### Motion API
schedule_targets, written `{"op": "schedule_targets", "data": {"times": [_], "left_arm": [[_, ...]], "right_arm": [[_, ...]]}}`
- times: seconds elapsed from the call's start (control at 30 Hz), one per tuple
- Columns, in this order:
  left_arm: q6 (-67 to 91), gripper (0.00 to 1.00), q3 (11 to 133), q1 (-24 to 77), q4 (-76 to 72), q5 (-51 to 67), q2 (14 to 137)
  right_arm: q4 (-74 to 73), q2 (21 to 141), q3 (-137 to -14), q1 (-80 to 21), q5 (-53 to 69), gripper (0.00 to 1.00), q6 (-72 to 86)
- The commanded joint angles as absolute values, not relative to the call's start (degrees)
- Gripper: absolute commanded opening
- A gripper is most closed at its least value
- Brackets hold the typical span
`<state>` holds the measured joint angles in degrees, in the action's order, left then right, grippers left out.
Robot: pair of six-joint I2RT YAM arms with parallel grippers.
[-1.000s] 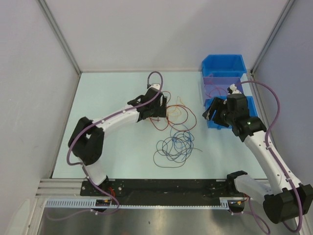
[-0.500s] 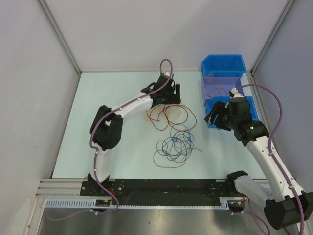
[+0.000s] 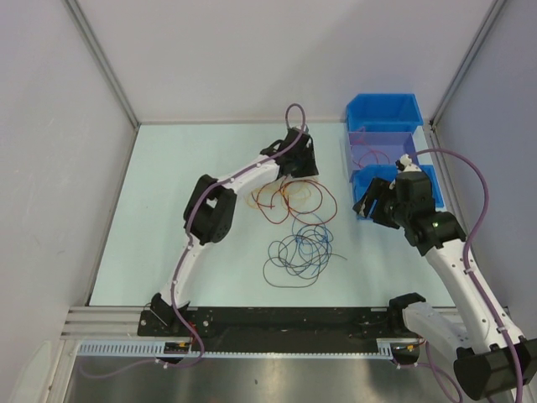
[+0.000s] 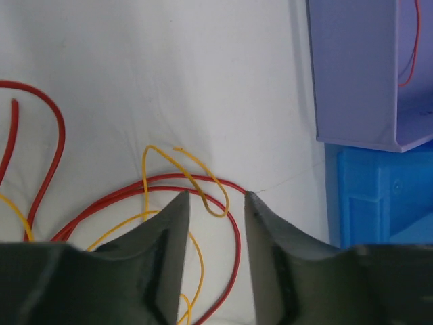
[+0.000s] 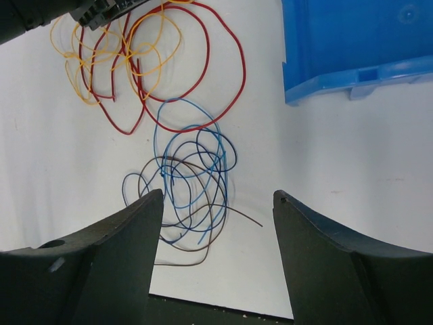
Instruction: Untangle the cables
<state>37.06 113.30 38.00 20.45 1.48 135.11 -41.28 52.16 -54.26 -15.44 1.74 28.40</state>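
Observation:
Red and orange cables (image 3: pixel 289 197) lie in loose loops at the middle back of the table. A blue and dark tangle (image 3: pixel 300 252) lies just in front of them. My left gripper (image 3: pixel 295 168) reaches low over the far edge of the red and orange loops. In the left wrist view its jaws (image 4: pixel 215 196) stand partly narrowed but open, with the red cable (image 4: pixel 233 230) and an orange loop (image 4: pixel 203 179) lying on the table between the fingertips. My right gripper (image 3: pixel 369 206) hovers wide open; nothing sits between its fingers (image 5: pixel 218 195), to the right of the blue cable (image 5: pixel 196 145) and the dark one (image 5: pixel 203 247).
Stacked bins stand at the back right: a blue one (image 3: pixel 384 109), a purple one (image 3: pixel 377 143) holding a red wire (image 4: pixel 409 61), and a second blue one (image 3: pixel 424 180) right beside my right gripper. Grey walls close in the table on three sides.
The left arm has stretched back and to the right, to the far edge of the red and orange loops, and its jaws have narrowed. The right gripper has shifted only slightly.

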Motion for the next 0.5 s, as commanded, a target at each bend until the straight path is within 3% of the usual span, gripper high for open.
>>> {"op": "schedule_targets", "data": {"times": [0.0,0.1,0.3,0.47], "left_arm": [[38.7,0.24,121.7,38.1,22.3,2.3,138.0],[38.1,0.0,125.3,38.1,24.3,2.4,139.4],[33.4,0.0,132.0,38.1,27.7,3.9,131.7],[29.4,0.0,138.1,38.2,25.3,14.6,122.6]], "right_arm": [[-41.7,51.0,-54.2,-15.3,0.8,0.71,27.7],[-41.8,50.8,-54.2,-15.2,0.5,0.71,27.9],[-41.8,50.4,-54.2,-15.2,-0.1,0.7,29.4],[-40.6,47.1,-54.2,-15.2,-4.7,0.7,32.5]]}}
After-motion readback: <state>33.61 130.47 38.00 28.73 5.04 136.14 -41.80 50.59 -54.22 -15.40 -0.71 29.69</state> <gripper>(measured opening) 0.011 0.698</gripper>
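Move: At the left hand, the orange cable's end loop lies between the half-open fingertips, about 1 cm ahead, 1 cm to the right and 1 cm below. The red cable's tangle centres roughly 5 cm back and 5 cm left, flat on the table. The purple box stands about 7 cm ahead and 21 cm right, the near blue box some 6 cm back and 26 cm right. From the right hand, the end loop is about 22 cm ahead, 17 cm left and 14 cm below. Sliding forward and right by a centimetre or two close over the table, the left hand shuts its half-open fingers and pinches the orange cable near its end. It then rises ever faster, about 9 cm above where it began, edging slightly farther right with the cable held and the fingers tipping up some 10 degrees. ##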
